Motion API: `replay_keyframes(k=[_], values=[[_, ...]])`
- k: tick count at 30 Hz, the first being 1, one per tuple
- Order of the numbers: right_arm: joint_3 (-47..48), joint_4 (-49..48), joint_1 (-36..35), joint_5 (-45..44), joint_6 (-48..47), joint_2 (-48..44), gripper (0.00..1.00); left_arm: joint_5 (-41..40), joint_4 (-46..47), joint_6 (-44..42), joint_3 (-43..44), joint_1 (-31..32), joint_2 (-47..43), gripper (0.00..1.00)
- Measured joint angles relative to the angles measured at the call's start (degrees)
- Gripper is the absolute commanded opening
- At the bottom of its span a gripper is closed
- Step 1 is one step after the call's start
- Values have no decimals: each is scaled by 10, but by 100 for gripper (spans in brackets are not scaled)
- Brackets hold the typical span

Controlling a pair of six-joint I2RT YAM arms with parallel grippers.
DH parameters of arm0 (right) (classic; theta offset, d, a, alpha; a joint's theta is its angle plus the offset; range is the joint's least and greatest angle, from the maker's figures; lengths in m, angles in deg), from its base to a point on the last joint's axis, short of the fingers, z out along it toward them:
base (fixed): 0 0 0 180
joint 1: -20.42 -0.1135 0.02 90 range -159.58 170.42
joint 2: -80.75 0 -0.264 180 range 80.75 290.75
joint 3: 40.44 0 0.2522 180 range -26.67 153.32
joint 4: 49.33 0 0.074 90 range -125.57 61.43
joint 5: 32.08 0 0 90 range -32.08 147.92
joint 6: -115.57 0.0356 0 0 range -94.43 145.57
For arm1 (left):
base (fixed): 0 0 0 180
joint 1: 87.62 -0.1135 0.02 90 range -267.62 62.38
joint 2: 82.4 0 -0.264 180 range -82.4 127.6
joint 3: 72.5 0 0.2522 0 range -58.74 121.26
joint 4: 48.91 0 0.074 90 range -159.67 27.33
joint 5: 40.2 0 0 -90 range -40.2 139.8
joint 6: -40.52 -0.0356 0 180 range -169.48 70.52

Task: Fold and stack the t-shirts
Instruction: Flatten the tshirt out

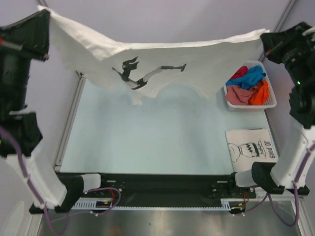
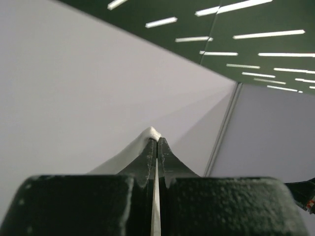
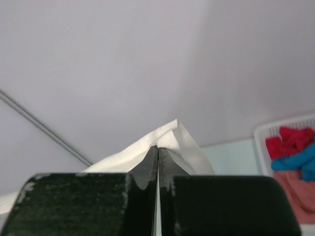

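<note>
A white t-shirt with a black figure print (image 1: 162, 61) hangs stretched high above the table between both arms. At the top left my left gripper (image 1: 45, 14) is shut on one corner; its wrist view shows the cloth (image 2: 147, 135) pinched at the left gripper's (image 2: 157, 140) tips. At the top right my right gripper (image 1: 265, 37) is shut on the other corner, with the cloth (image 3: 172, 140) folded over the right gripper's (image 3: 158, 147) tips. A folded white t-shirt with black cartoon print (image 1: 251, 144) lies flat at the table's right front. Red, blue, pink and orange t-shirts (image 1: 248, 83) fill the basket.
A white lattice basket (image 1: 271, 102) stands at the back right of the pale green table (image 1: 147, 137). The basket (image 3: 275, 129) also shows in the right wrist view. Metal rails frame the table's left (image 1: 69, 118) and near edges.
</note>
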Motion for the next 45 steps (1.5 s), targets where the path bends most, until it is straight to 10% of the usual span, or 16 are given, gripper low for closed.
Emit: replay_keyframes(k=[13, 23, 33, 45], values=[[-30, -103, 0, 28, 2, -279, 0, -69, 67, -59, 39, 44, -247, 0], [-603, -309, 0, 61, 59, -363, 0, -117, 144, -104, -377, 69, -292, 1], [-925, -592, -14, 13, 70, -140, 0, -144, 330, -120, -695, 66, 8, 0], [-761, -691, -3, 10, 7, 216, 0, -76, 408, -65, -504, 35, 472, 0]])
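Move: The left fingers already pinch one end of the t-shirt's top edge high up; their landing spot on the table is about 39 cm ahead, 1 cm left and 67 below, with the table's far left corner some 4 cm beyond that spot and 18 farther left. The right fingers hold the other end; their landing spot is roughly 21 cm ahead and 54 below, the laundry basket 24 ahead and 16 right, the "Good Ol'" shirt 11 back and 19 right, both far below. Back first, rising a little, both arms swing together some 25 to 30 cm with the fingers tipping up, then reverse into a fast forward-and-down cast to lay the t-shirt out over the table. The left sweeps about 70 cm forward from its rearmost point, the right less, beside the basket; the fingers tip down and keep their pinch, ending low near the table's far side. ##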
